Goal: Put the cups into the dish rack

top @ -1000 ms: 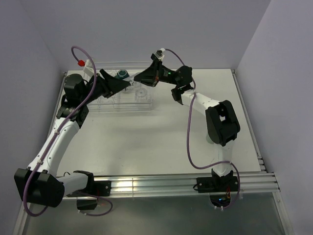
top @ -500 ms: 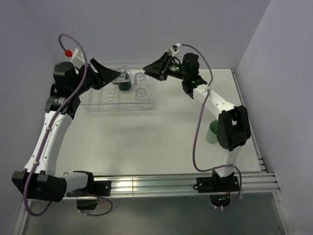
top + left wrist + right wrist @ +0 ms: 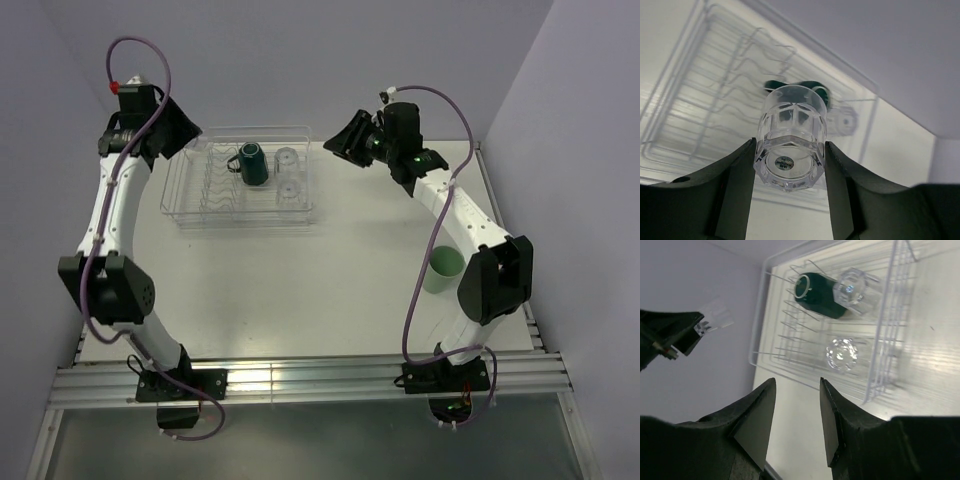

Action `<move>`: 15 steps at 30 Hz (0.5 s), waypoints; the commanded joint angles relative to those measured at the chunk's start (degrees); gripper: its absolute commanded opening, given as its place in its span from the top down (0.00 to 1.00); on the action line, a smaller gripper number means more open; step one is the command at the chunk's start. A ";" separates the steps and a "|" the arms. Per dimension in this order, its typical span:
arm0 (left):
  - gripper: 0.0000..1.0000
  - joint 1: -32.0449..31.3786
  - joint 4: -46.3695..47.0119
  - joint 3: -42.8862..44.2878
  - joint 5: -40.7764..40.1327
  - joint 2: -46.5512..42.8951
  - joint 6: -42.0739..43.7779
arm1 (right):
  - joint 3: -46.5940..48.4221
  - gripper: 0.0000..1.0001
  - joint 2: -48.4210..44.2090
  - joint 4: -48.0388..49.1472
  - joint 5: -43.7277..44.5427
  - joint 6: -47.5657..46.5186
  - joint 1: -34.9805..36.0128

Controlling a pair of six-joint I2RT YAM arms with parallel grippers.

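My left gripper (image 3: 790,145) is shut on a clear glass tumbler (image 3: 790,135), held base-toward-camera high over the left end of the dish rack (image 3: 190,205). In the rack lie a dark green mug (image 3: 252,163) and two clear tumblers (image 3: 287,157) (image 3: 290,187). My right gripper (image 3: 335,140) hangs open and empty in the air past the rack's right end. In the right wrist view its fingers (image 3: 762,405) frame bare table, and the mug (image 3: 820,297) and both tumblers (image 3: 852,287) (image 3: 841,352) show beyond. A pale mint cup (image 3: 442,268) stands on the table at the right.
The rack's thin upright dividers (image 3: 740,75) stand in rows under the held tumbler. Purple walls close the back and both sides. The right arm's elbow (image 3: 495,280) hangs just right of the mint cup. A metal rail (image 3: 300,375) runs along the table's near edge.
The right gripper opened and drew back to the right, away from the rack; a clear tumbler shows where it was. The left gripper sank and swung left with its tumbler.
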 commanded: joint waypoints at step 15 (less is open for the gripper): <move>1.00 1.59 -14.63 23.93 -18.54 25.35 3.10 | -2.46 0.53 -4.44 -8.48 6.71 -10.41 0.99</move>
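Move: The left hand holds a clear glass. The empty left part of the dish rack lies about 9 cm ahead of this hand, 5 cm to its left and some 26 cm below; at about that depth, the green mug lies some 12 cm ahead and 9 cm right, the far glass 13 cm ahead and 18 cm right, the near glass 5 cm ahead and 18 cm right. From the right hand, that empty part is roughly 12 cm ahead, 35 cm left and 26 cm below. The left hand keeps its grip on the clear glass and lowers it about 10 cm towards the empty left part of the dish rack, also going some 6 cm forward and 5 cm left; on the way the fingers tip some 15 degrees further down, while the hand swings a little counter-clockwise and its left side rises. The right hand, empty and still open, sinks 4 to 5 cm beside the rack and eases slightly to its right, its left side dipping about 10 degrees. ##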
